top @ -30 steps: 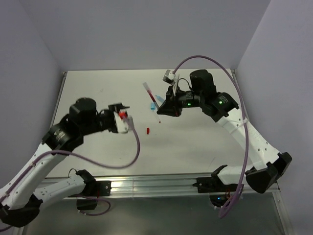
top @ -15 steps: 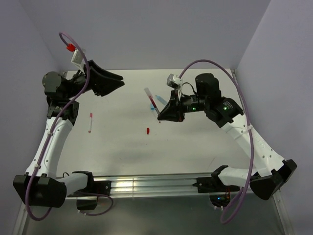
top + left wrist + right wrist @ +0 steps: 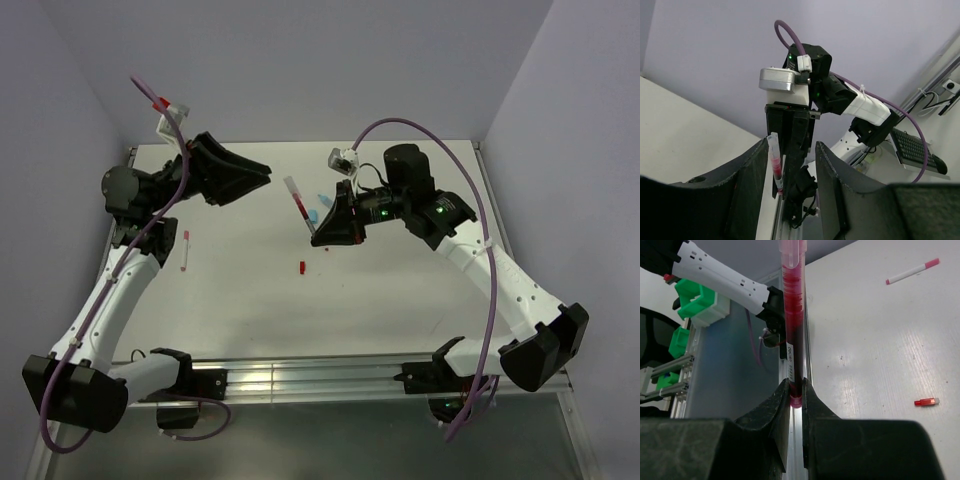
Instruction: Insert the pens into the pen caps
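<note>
My right gripper [image 3: 318, 235] is shut on the lower end of a dark red pen [image 3: 295, 200], which stands up out of the jaws [image 3: 792, 335]. My left gripper [image 3: 258, 178] hangs raised at the back left, open and holding nothing, and points toward that pen. In the left wrist view the pen [image 3: 774, 162] shows between the open fingers, some way off. A white pen with a red end [image 3: 185, 250] lies on the table at the left. A red pen cap [image 3: 302, 267] lies mid-table. A light blue pen cap [image 3: 314, 213] lies just behind the right gripper.
The white table [image 3: 400, 290] has walls close on three sides. Purple cables loop above both arms. A metal rail [image 3: 300, 378] runs along the near edge between the arm bases.
The left arm, at mid-table a second ago, has swung up to the back left. The right gripper shifted slightly left.
</note>
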Robot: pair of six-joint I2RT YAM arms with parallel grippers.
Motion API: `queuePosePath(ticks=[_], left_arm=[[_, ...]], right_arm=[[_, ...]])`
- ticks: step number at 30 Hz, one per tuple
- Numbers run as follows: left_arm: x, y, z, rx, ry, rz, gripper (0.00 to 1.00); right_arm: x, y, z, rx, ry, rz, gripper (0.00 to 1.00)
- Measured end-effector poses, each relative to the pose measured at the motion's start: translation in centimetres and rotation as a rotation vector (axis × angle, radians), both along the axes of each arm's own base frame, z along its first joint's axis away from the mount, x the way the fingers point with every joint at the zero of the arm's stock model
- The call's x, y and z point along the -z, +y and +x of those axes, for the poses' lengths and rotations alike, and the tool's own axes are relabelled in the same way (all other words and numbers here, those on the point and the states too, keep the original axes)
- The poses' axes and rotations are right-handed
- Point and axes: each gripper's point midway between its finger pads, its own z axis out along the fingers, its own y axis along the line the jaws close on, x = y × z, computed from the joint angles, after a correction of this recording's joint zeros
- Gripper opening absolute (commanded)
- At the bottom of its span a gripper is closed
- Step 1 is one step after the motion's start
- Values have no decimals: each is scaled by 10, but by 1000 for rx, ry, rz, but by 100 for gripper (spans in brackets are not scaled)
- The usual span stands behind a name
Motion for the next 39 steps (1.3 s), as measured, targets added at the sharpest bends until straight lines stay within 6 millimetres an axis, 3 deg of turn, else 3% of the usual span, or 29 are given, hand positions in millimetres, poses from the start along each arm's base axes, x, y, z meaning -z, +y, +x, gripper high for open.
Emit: queuePosePath(ticks=[14, 30, 33, 39], left_arm=[[15, -21, 10, 8, 79, -25, 48], [16, -38, 3, 52, 84, -24, 40], [16, -39, 2, 57, 81, -23, 35], [17, -39, 3, 51, 71, -19, 9]], right_arm=[[-4, 2, 0, -3, 6, 14, 0], [-4, 4, -5, -18, 15, 16, 0], [-4, 4, -5, -19, 15, 16, 0], [-5, 5, -7, -29, 14, 21, 0]])
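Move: The clear cap on the upper end of the red pen, which the right fingers grip by its lower end, lies about 5 cm to the right of the open left hand, level fore and aft and some 3 cm lower. The small red cap on the table is roughly 12 cm ahead of the left hand, 6 cm to its right and 46 cm below; the pink-and-white pen lies 19 cm ahead, 26 cm left. From the right hand, the clear cap is about 6 cm ahead, 4 cm left and 10 cm up. The left hand eases about 4 cm to the right and sinks some 1.5 cm onto the upper end of the clear cap, tipping down only slightly, with its half-open fingers straddling the cap as it arrives. Then it stops and shuts its fingers, so that they newly pinch the cap near its tip, while the right hand stays almost in place and keeps its grip on the pen's lower end, the pen slanting up towards the left hand. ##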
